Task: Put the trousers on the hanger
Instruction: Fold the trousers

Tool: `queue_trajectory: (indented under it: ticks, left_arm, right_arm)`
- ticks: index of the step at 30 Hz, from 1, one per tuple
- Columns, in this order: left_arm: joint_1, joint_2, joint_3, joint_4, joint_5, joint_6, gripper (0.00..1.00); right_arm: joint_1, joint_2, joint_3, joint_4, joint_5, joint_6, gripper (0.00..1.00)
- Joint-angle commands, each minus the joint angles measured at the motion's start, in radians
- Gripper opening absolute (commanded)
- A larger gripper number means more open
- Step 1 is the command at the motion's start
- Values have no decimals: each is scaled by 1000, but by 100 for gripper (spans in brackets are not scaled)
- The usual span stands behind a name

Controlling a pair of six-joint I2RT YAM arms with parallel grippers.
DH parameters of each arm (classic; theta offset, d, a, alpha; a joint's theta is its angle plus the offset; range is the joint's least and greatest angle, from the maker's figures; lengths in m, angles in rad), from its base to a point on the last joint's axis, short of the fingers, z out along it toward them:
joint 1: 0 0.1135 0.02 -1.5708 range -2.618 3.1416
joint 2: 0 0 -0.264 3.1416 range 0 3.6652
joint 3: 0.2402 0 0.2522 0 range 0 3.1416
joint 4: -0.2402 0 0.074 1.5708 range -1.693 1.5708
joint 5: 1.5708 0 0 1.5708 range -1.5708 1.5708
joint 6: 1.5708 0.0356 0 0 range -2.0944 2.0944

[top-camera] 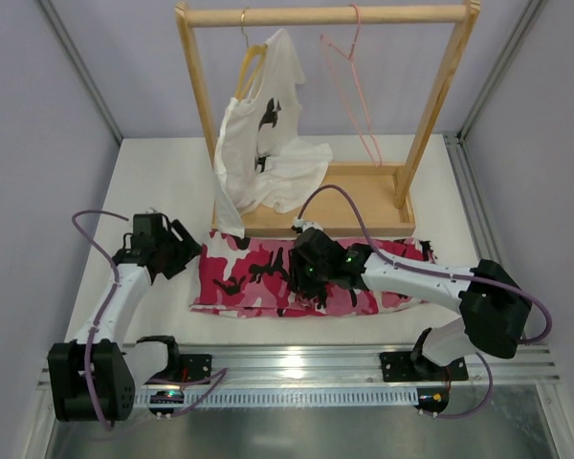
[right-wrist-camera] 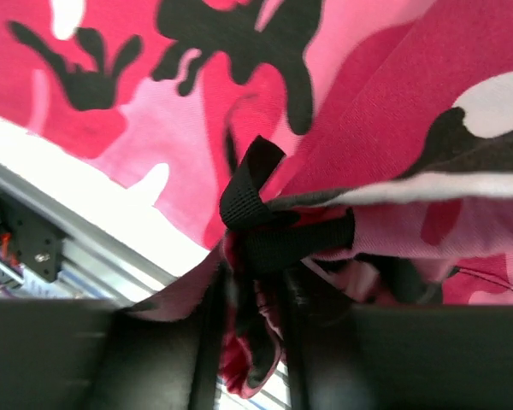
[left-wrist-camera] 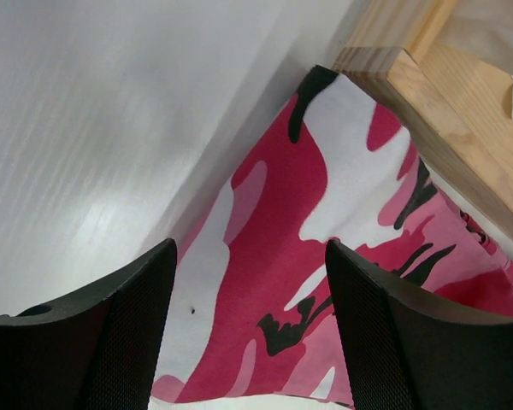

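Note:
The pink, white and black camouflage trousers (top-camera: 258, 277) lie flat on the table in front of the wooden rack. My right gripper (top-camera: 311, 277) is over their middle, shut on a bunched fold with a black strap (right-wrist-camera: 256, 231). My left gripper (top-camera: 177, 251) is open and empty just above the trousers' left end (left-wrist-camera: 274, 239), its fingers (left-wrist-camera: 128, 333) wide apart. The thin pink wire hanger (top-camera: 349, 81) hangs empty from the rack's top bar, right of centre.
A wooden rack (top-camera: 325, 16) with a base tray (top-camera: 364, 206) stands behind the trousers. A white T-shirt with black print (top-camera: 268, 143) hangs on a wooden hanger at its left. The rack's base corner (left-wrist-camera: 419, 94) is close beside my left gripper. A metal rail (top-camera: 297, 359) runs along the near edge.

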Motion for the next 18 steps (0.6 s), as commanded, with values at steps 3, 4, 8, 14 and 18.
queue_trajectory:
  ticks: [3,4,8,14,18]
  left_arm:
    - [-118,-118,2,-7,-6,-2,71]
    - [-130,-153,-12,17,32,-28,70]
    - [-230,-227,-100,105,114,-103,70]
    - [-334,-228,-134,191,128,-143,70]
    - [-393,-199,-141,264,123,-160,70]
  right_arm:
    - [-1,-9,-3,29,14,-70,46]
    - [-3,-22,0,9,23,-99,49]
    - [-39,-105,9,-37,21,-124,52]
    - [-171,-266,-86,-62,-55,-52,52]
    - [-219,-357,-135,-64,-40,20,52]
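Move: The right fingers still hold the gathered trouser end, about 2 cm below their hand point. From there the trousers' left edge is some 29 cm left and 5 cm ahead, and the rack base's front edge is 15 cm straight ahead. From the left hand, the gathered trouser end lies roughly 34 cm right, 8 cm back and 6 cm lower. The rack base's near left corner is 7 cm right, 8 cm ahead and 4 cm down. Finish opening the right gripper to about half, dipping a centimetre or so to let go of the gathered trouser end, then lift it some 5 cm and draw it right about 7 cm and a little forward, clear of the cloth. Meanwhile bring the left gripper, still open, about 11 cm right over the folded trousers towards that end, slightly back and up, turning it some 20 degrees clockwise. ##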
